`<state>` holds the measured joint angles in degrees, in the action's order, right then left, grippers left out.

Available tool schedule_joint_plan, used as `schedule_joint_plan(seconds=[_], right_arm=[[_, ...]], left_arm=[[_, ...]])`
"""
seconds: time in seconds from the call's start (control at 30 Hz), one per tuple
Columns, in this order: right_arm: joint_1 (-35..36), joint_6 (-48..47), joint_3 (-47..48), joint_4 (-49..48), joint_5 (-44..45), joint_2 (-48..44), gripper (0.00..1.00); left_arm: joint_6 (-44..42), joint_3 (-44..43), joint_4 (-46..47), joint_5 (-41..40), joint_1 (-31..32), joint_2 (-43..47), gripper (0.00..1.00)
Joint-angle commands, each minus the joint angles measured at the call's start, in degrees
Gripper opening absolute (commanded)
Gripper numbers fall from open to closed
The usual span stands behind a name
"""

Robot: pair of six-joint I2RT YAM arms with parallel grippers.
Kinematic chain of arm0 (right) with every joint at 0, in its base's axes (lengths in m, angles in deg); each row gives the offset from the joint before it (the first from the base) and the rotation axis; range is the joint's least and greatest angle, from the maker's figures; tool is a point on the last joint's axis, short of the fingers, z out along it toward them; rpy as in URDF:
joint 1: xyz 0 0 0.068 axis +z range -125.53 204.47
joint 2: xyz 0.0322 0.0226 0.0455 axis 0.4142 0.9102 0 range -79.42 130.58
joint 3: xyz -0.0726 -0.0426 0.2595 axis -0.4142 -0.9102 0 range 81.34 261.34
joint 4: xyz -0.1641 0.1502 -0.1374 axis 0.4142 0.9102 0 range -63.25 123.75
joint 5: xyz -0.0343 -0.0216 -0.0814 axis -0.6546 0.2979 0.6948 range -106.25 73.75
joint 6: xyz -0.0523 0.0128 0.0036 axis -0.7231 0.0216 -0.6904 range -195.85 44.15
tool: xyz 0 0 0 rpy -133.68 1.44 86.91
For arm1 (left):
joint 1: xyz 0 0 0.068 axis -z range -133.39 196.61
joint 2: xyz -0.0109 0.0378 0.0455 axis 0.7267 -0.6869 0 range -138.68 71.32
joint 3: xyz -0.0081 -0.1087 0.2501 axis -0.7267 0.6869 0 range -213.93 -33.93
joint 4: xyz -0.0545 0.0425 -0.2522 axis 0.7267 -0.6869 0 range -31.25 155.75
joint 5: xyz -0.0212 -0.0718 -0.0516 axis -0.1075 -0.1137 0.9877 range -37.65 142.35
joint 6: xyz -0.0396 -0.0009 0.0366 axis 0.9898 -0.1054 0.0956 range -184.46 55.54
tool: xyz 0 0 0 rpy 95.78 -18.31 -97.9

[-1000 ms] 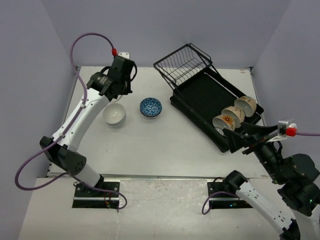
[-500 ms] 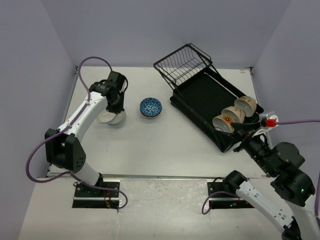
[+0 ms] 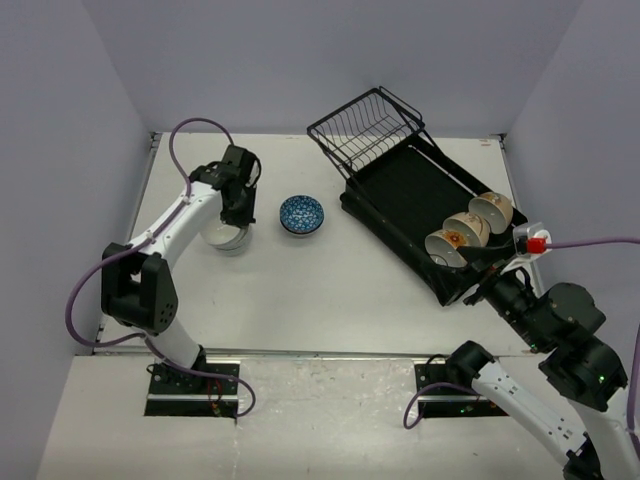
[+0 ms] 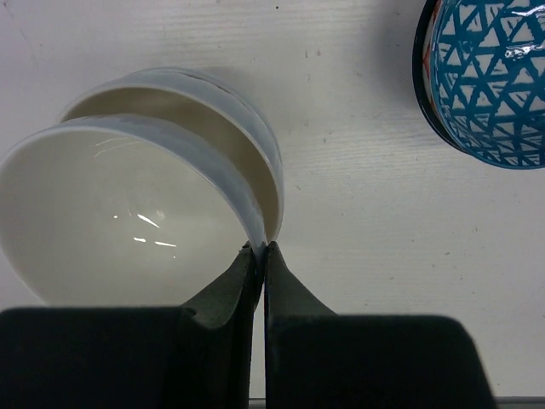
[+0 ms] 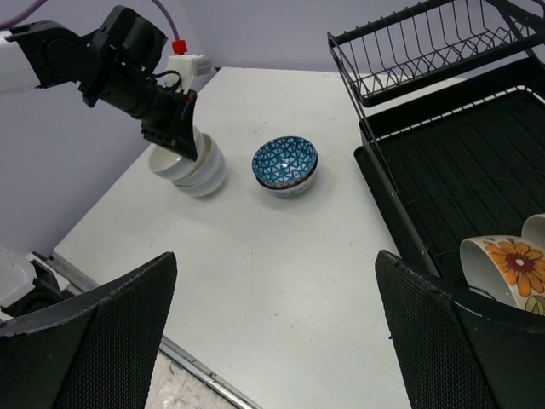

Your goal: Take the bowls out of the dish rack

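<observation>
My left gripper [image 4: 260,249] is shut on the rim of a white bowl [image 4: 119,213], which tilts over another white bowl [image 4: 230,119] standing on the table. In the top view this pair [image 3: 225,238] lies left of a blue-patterned bowl [image 3: 301,214]. The black dish rack [image 3: 400,190] holds three bowls on edge at its near end: a flowered one [image 3: 445,245], a second [image 3: 466,228] and a third [image 3: 492,209]. My right gripper [image 5: 277,341] is open and empty, hovering just before the rack's near end [image 3: 480,270].
A tilted black wire basket [image 3: 365,130] sits at the rack's far end. The rack's tray wall [image 5: 387,200] runs along the right of the right wrist view. The table's near edge [image 5: 111,298] lies by the arm bases. Grey walls enclose the table.
The left arm has come down and toward me from the back of the table, bringing its gripper onto the white bowls. The right arm shifted slightly toward the rack.
</observation>
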<state>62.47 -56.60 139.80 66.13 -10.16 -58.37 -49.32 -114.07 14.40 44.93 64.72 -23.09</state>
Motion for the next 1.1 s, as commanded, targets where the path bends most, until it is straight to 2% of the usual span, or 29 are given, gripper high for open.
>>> schedule_joint_plan(seconds=[0.0,0.3,0.53,0.7,0.8,0.9,0.93,1.07], right_arm=[[0.3,-0.6,-0.4,-2.2,-1.6,1.4,0.99],[0.3,-0.7,-1.1,-2.5,-2.5,2.4,0.99],[0.4,-0.5,-1.1,-2.7,-2.7,2.3,0.99],[0.3,-0.4,-1.6,-3.4,-2.8,3.3,0.99],[0.3,-0.4,-1.6,-3.7,-2.4,5.4,0.99],[0.4,-0.3,-1.7,-3.7,-1.9,7.9,0.99],[0.4,-0.3,-1.7,-3.7,-0.9,8.3,0.99],[0.4,-1.5,-1.1,-2.4,4.2,10.0,0.99]], left_arm=[[-2.5,-0.7,3.0,0.0,-0.1,-0.1,0.00],[-2.0,-1.1,3.9,-1.0,-0.1,-1.6,0.00],[-2.2,-2.4,2.8,-2.2,0.4,-1.0,0.30],[-1.6,-4.6,1.3,-4.3,1.9,1.2,0.45],[-0.5,-7.4,0.4,-6.2,3.7,4.1,0.71],[0.1,-10.6,-0.2,-7.2,5.4,7.3,0.85],[0.2,-11.2,-0.2,-7.8,6.3,8.0,0.99],[2.4,-11.5,2.5,-9.5,9.7,13.4,1.00]])
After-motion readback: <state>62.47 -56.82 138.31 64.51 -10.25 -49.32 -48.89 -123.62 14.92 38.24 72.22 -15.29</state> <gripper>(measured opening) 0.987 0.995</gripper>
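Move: The left hand pinches the right rim of a tilted white bowl just over the white bowl stack, whose middle lies about 4 cm to the hand's left, level fore and aft, 6 cm below; the blue bowls stand 13 cm right, 3 cm ahead. From the open right hand, the flower bowl in the rack is some 13 cm ahead, 7 cm right and 28 cm down, the middle bowl 4 cm beyond and 4 cm right of it. Still pinching the white bowl's rim, the left hand eases down barely 1 cm onto the stack, spreads its fingers fully to let the bowl go, then rises away about 11 cm, drifting 3 to 4 cm right while its fingers tip up some 20 degrees towards forward. The right hand, open throughout, creeps, pauses, then moves about 5 cm down, forward and left, closing on the flower bowl in the rack from above without reaching it. ##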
